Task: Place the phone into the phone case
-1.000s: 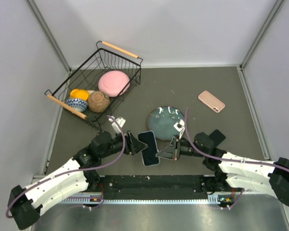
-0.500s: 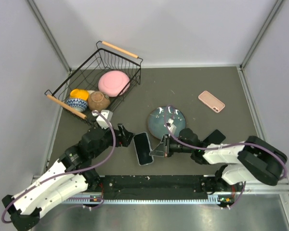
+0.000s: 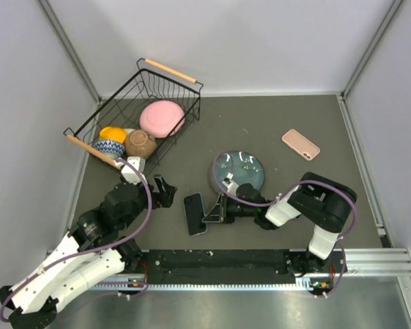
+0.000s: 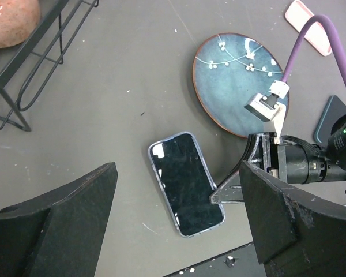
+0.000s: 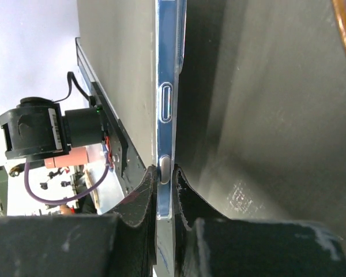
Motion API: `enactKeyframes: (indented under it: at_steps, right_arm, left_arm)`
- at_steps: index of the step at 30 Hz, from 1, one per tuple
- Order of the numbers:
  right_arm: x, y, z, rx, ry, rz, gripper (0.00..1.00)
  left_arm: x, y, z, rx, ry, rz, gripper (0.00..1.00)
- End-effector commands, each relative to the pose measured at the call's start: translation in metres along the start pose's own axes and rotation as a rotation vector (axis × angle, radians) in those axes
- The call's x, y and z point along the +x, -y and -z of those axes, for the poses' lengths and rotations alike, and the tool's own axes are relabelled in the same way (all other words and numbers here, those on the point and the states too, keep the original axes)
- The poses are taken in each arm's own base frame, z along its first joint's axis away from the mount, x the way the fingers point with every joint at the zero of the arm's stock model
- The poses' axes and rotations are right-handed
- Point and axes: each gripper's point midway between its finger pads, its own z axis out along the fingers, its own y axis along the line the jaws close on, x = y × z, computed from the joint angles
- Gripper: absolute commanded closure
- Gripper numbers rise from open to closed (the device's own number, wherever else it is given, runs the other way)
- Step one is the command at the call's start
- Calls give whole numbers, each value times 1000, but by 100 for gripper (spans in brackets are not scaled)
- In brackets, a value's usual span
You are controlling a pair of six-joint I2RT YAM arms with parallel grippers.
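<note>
The phone, black screen up with a clear bluish case rim round its edge, is held tilted just above the table near the front edge. My right gripper reaches in low from the right and is shut on its right long edge. In the right wrist view my right gripper pinches the bluish rim of the phone just below a side button. My left gripper stands open to the left of it, touching nothing. From the left wrist the phone shows below my left gripper, with the right gripper at its edge.
A blue plate lies just behind the right gripper. A black wire basket holding bowls stands at the back left. A pink phone-shaped item lies at the back right. A dark flat item sits beside the right arm.
My left gripper has opened wider and drawn back to the left. The right gripper has carried the phone leftward, still gripping it.
</note>
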Motion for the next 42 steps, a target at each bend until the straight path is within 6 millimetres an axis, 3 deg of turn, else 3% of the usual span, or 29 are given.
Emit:
enactKeyframes:
  at_steps: [1, 6, 8, 10, 11, 13, 16, 18, 19, 23, 25, 26, 28, 29, 32, 35, 38, 42]
  right_arm:
    - [-11, -32, -10, -86, 51, 33, 91]
    - [-13, -25, -3, -18, 80, 43, 68]
    - [-12, -10, 1, 63, 79, 59, 64]
    - [-17, -18, 9, 74, 96, 105, 58]
    - [-16, -12, 13, 123, 91, 110, 57]
    - [-27, -22, 22, 139, 128, 168, 56]
    - [-36, -27, 32, 190, 146, 223, 66]
    - [-41, -33, 37, 201, 156, 247, 74]
    - [-46, -41, 41, 190, 178, 260, 76]
    - [-65, -39, 63, 256, 261, 280, 77]
    - [-83, -16, 83, 388, 317, 263, 72]
    - [-91, -14, 94, 424, 348, 265, 64]
    - [-115, 7, 126, 587, 420, 266, 55]
    - [-126, 4, 141, 610, 465, 272, 47]
    - [-164, 19, 191, 763, 576, 293, 40]
    - [-203, 32, 240, 889, 698, 278, 39]
    - [-233, 46, 277, 967, 769, 224, 39]
    - [-258, 48, 296, 962, 800, 189, 39]
  left_arm:
    - [-7, -8, 7, -33, 24, -9, 8]
    - [-5, -10, 5, -42, 21, -15, 7]
    - [-3, -10, 3, -41, 11, -20, 7]
    - [-1, -9, 1, -43, 0, -24, 7]
    - [0, -9, 0, -44, -5, -26, 8]
    - [2, -7, -1, -40, -16, -27, 9]
    - [5, -4, -3, -23, -26, -23, 13]
    - [7, 3, -8, 6, -28, -18, 21]
    - [14, 9, -10, 43, -55, -20, 34]
    - [27, 22, -24, 73, -130, -36, 67]
    - [37, 24, -35, 60, -191, -76, 75]
    - [42, 26, -39, 65, -220, -89, 79]
    - [52, 29, -49, 59, -282, -111, 80]
    - [57, 33, -51, 68, -310, -106, 78]
    - [68, 38, -66, 79, -337, -106, 78]
    - [78, 44, -83, 92, -354, -90, 83]
    - [91, 39, -99, 29, -395, -78, 100]
    - [112, 21, -119, -108, -476, -101, 100]
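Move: At the right fingertips the phone in its clear case is pinched by its right-hand edge, its middle about 4 cm left, 3 cm ahead and 1 cm below that hand. From the right hand, the blue plate lies some 18 cm ahead and 12 cm right, the pink case roughly 31 ahead and 37 right, the dark phone 7 ahead and 37 right. From the open left hand the cased phone lies about 8 cm right, level in reach and 19 cm below; the plate, some 15 cm ahead and 24 right. Letting go of the cased phone after easing down about 1 cm, the right hand opens and lifts away, then swings fast to the right and forward towards the pink case, turning clockwise some 50 degrees, fingers still open. The left hand first hovers, then shuts its fingers while dropping about 13 cm and moving 8 cm right to just over the phone, tilting farther down; no touch can be made out. ##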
